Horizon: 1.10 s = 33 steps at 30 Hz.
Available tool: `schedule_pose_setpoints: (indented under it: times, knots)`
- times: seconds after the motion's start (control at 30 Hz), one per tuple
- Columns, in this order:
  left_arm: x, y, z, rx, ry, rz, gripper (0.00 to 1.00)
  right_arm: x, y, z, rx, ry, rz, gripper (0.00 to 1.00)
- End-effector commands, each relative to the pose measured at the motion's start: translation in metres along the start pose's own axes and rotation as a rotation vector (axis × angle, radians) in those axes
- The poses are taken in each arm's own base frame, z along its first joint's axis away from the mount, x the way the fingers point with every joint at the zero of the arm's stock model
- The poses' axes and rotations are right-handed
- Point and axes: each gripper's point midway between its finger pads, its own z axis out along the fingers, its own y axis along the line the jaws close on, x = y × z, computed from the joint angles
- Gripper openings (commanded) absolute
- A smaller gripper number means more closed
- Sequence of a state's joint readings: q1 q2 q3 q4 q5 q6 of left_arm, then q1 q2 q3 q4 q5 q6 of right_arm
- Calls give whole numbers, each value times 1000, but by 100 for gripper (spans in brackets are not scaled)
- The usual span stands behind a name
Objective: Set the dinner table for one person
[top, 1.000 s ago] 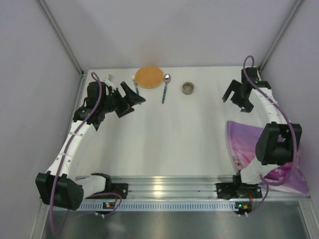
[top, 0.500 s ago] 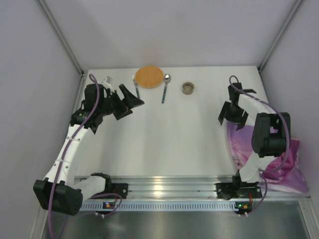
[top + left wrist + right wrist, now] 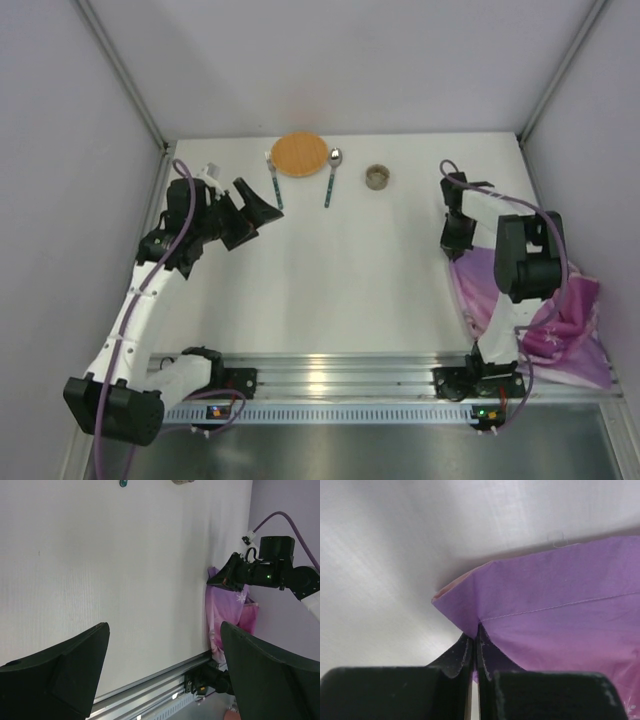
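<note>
The white dinner table (image 3: 350,270) fills the top view. A purple-pink placemat (image 3: 500,290) lies crumpled at its right side, partly hanging over the near right edge. My right gripper (image 3: 456,240) is shut on the placemat's far left corner; the right wrist view shows the jaws (image 3: 475,636) pinching the purple cloth (image 3: 560,590) just above the tabletop. My left gripper (image 3: 252,208) is open and empty, raised over the far left of the table. In the left wrist view (image 3: 164,630) it looks across at the placemat (image 3: 227,615).
At the far edge lie a round orange plate (image 3: 299,154), a utensil (image 3: 273,180) to its left, a spoon (image 3: 332,175) to its right and a small grey cup (image 3: 377,177). A ribbed aluminium rail (image 3: 340,375) runs along the near edge. Walls enclose three sides.
My right gripper has come down and left from the far right to the placemat's corner and closed on it. The placemat has bunched up. My left gripper has drifted slightly left.
</note>
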<state>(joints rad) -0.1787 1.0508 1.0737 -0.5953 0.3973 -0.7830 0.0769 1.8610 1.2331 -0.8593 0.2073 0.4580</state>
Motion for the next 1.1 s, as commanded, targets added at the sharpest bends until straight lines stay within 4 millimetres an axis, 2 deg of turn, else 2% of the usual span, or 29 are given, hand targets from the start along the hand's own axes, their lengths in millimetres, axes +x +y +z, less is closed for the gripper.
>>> schedule_pose_setpoints:
  times: [0.0, 0.07, 0.1, 0.17, 0.2, 0.27, 0.3, 0.4, 0.43, 0.47, 0.53, 0.67, 0.7, 0.77, 0.8, 0.83, 0.87, 0.9, 0.93, 0.97, 1.0, 1.03, 1.07]
  knots:
    - [-3, 6, -7, -40, -42, 1, 97, 6, 70, -24, -63, -77, -197, 0]
    - [-5, 12, -11, -88, -59, -2, 98, 23, 102, -40, -113, -89, -273, 0]
    - [-11, 10, -17, -100, -86, 6, 98, 44, 134, -58, -174, -102, -336, 0]
    - [-23, 22, -26, -192, -158, 8, 98, 70, 167, -79, -250, -107, -411, 0]
    - [-27, 25, -35, -231, -177, 11, 98, 99, 195, -100, -311, -111, -490, 0]
    - [-40, 31, -47, -294, -251, 24, 98, 127, 221, -127, -383, -124, -571, 0]
    - [-47, 34, -57, -335, -288, 37, 98, 159, 233, -140, -423, -105, -650, 0]
    - [-57, 35, -73, -380, -350, 69, 98, 211, 254, -169, -549, -89, -794, 0]
    - [-58, 36, -75, -386, -354, 75, 99, 220, 257, -175, -577, -90, -823, 8]
    - [-59, 38, -76, -398, -358, 88, 99, 225, 257, -178, -589, -96, -847, 53]
    - [-58, 41, -75, -410, -350, 99, 98, 229, 258, -193, -639, -123, -858, 98]
    - [-49, 49, -52, -394, -282, 119, 99, 214, 240, -219, -656, -217, -846, 100]
    - [-39, 45, -37, -340, -213, 121, 99, 208, 231, -234, -677, -251, -829, 100]
    - [-29, 33, -12, -230, -137, 117, 99, 198, 214, -238, -658, -285, -795, 100]
    - [-17, 42, 7, -227, -71, 104, 99, 188, 200, -249, -667, -316, -760, 100]
    - [-3, 34, 20, -184, -18, 123, 98, 182, 191, -252, -661, -332, -732, 100]
    - [1, 30, 32, -165, -12, 146, 99, 176, 180, -248, -637, -340, -702, 100]
    - [11, 31, 49, -173, 29, 162, 99, 162, 166, -256, -650, -371, -648, 100]
    - [29, 24, 63, -163, 75, 207, 99, 155, 157, -255, -644, -379, -614, 100]
    - [36, 20, 73, -160, 104, 220, 98, 144, 144, -245, -616, -370, -562, 100]
    - [51, 36, 94, -222, 176, 217, 98, 138, 133, -250, -632, -386, -526, 100]
    - [64, 41, 104, -251, 228, 230, 98, 134, 126, -249, -634, -388, -503, 100]
    - [68, 44, 111, -275, 264, 242, 98, 133, 119, -242, -623, -373, -492, 100]
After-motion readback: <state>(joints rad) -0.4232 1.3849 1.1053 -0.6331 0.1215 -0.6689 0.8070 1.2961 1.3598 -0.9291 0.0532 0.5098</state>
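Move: My right hand is shut on the near-table-level corner of the purple cloth, whose bulk lies bunched about 16 cm back and 18 cm to the right. The bare table I take the corner to is some 35 cm left and 13 cm back. Beyond that sweep stand the cup, about 23 cm ahead and 19 cm left, and the spoon, roughly 22 cm ahead and 33 cm left. From my left hand the held corner is about 46 cm right, 2 cm ahead and 25 cm below. I whip the pinched corner left across the table with my right hand, some 35 cm, curving back towards myself and rising slightly as the hand turns counter-clockwise; near the sweep's end I open and let go, then lift clear and swing back right over the cloth. My left hand, still open, eases left and up, then drops about 15 cm and swings right towards the cloth's left edge. ##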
